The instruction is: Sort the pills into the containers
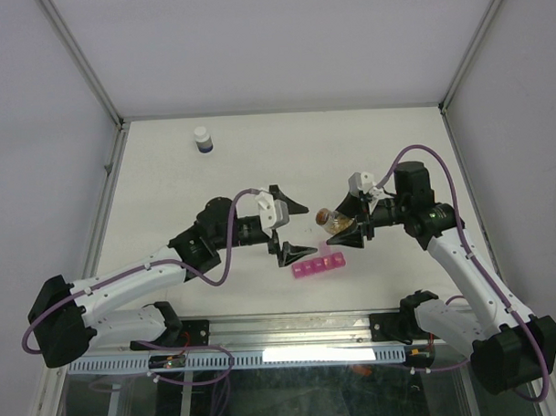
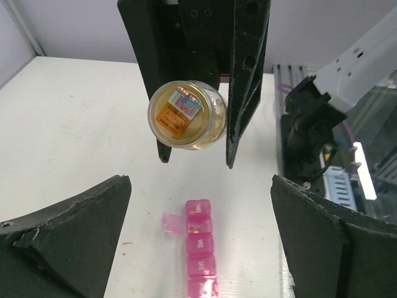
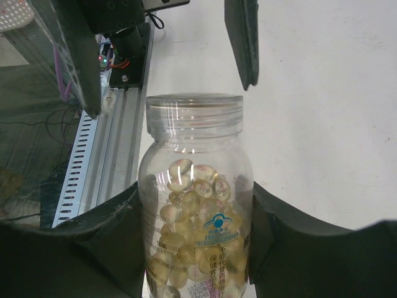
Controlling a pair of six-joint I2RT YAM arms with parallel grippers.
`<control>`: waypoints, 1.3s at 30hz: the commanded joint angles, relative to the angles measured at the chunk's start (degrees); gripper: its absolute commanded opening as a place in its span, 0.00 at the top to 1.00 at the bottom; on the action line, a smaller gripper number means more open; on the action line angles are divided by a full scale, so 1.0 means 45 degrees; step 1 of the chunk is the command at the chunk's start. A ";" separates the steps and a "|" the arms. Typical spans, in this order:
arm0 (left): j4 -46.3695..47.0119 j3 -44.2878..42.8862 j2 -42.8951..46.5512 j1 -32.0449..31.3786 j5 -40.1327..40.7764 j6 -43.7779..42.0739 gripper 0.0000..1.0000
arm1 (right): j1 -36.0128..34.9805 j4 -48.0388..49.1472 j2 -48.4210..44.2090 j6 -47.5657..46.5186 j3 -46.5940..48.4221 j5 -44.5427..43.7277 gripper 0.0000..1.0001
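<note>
The containers are a pink pill-box strip (image 1: 318,264) (image 2: 200,248) lying on the table, with one lid (image 2: 171,222) flipped open. My right gripper (image 1: 338,226) (image 3: 195,248) is shut on a clear bottle (image 1: 329,218) (image 3: 195,236) (image 2: 186,115) of yellowish pills, held above the table beyond the strip's far end. The bottle's top end points toward my left gripper (image 1: 293,230) (image 2: 198,236). That gripper is open wide and empty, and it is held sideways, facing the bottle.
A white-capped dark bottle (image 1: 202,139) stands at the far left of the white table (image 1: 168,203). A metal rail (image 1: 291,331) runs along the near edge between the arm bases. Frame posts and grey walls enclose the table.
</note>
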State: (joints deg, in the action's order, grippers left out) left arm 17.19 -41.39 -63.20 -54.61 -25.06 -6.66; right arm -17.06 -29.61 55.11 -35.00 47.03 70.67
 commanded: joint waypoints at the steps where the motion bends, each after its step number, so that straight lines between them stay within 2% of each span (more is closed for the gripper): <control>1: 0.2117 0.0776 0.1236 0.0104 0.0825 0.4533 0.01 | 0.0059 0.0563 -0.0092 0.0044 0.0575 0.0057 1.00; 4: 0.2573 0.1020 0.1633 0.0090 0.1538 0.6646 0.05 | 0.0057 0.0563 -0.0050 0.0044 0.0565 0.0047 1.00; 7: 0.1548 0.0350 0.1626 0.0000 0.2797 0.8440 0.24 | 0.0055 0.0583 -0.0059 0.0044 0.0543 0.0038 1.00; 8: 0.0772 -0.0122 0.1481 -0.0226 0.3289 0.8692 0.27 | 0.0052 0.0583 -0.0057 0.0059 0.0541 0.0039 1.00; 12: -0.2444 -0.2403 0.0518 -0.1953 0.6739 0.7802 0.27 | 0.0058 0.0600 -0.0039 0.0064 0.0545 0.0037 1.00; 15: -0.3424 -0.3307 -0.0294 -0.2117 0.7300 0.7846 0.27 | 0.0058 0.0602 -0.0022 0.0064 0.0546 0.0037 1.00; 18: -0.3897 -0.3937 -0.0854 -0.2187 0.7555 0.7662 0.28 | 0.0058 0.0578 -0.0027 0.0063 0.0535 0.0049 1.00; 30: -0.4556 -0.5041 -0.1794 -0.2316 0.6820 0.7319 0.45 | 0.0040 0.0583 -0.0021 0.0044 0.0546 0.0056 1.00; 32: -0.4549 -0.5057 -0.1793 -0.2310 0.6532 0.7338 0.50 | 0.0026 0.0583 -0.0040 0.0044 0.0546 0.0054 1.00; 36: -0.4550 -0.5183 -0.1861 -0.2298 0.5573 0.7240 0.68 | 0.0031 0.0593 -0.0030 0.0044 0.0535 0.0056 1.00; 39: -0.4535 -0.5225 -0.1956 -0.2298 0.4825 0.6925 0.72 | 0.0041 0.0583 -0.0077 0.0044 0.0534 0.0056 1.00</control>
State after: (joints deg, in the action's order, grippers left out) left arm -4.84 -61.93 -71.88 -64.42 3.81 26.13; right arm -17.06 -29.47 55.20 -34.98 47.03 70.57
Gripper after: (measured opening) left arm 0.419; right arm 0.548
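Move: The clear lid on the pill bottle is about 4 cm to the right of my open left hand, 1 cm ahead and roughly 3 cm above. The pink pill box lies on the table some 21 cm below that hand, 6 cm to its right and 1 cm ahead, with a small pink flap about 5 cm beyond the box and 2 cm farther right. From my right hand, which holds the bottle, the lid is about 5 cm to the left, 1 cm ahead and level. I loop my open left hand up about 6 cm, then lower it some 4 cm while easing right and forward onto the lid. On the way I roll it back roughly 30 degrees, counter-clockwise looking along the fingers, swing them to point more forward, then pinch the lid from both sides. My right hand keeps the bottle still. ##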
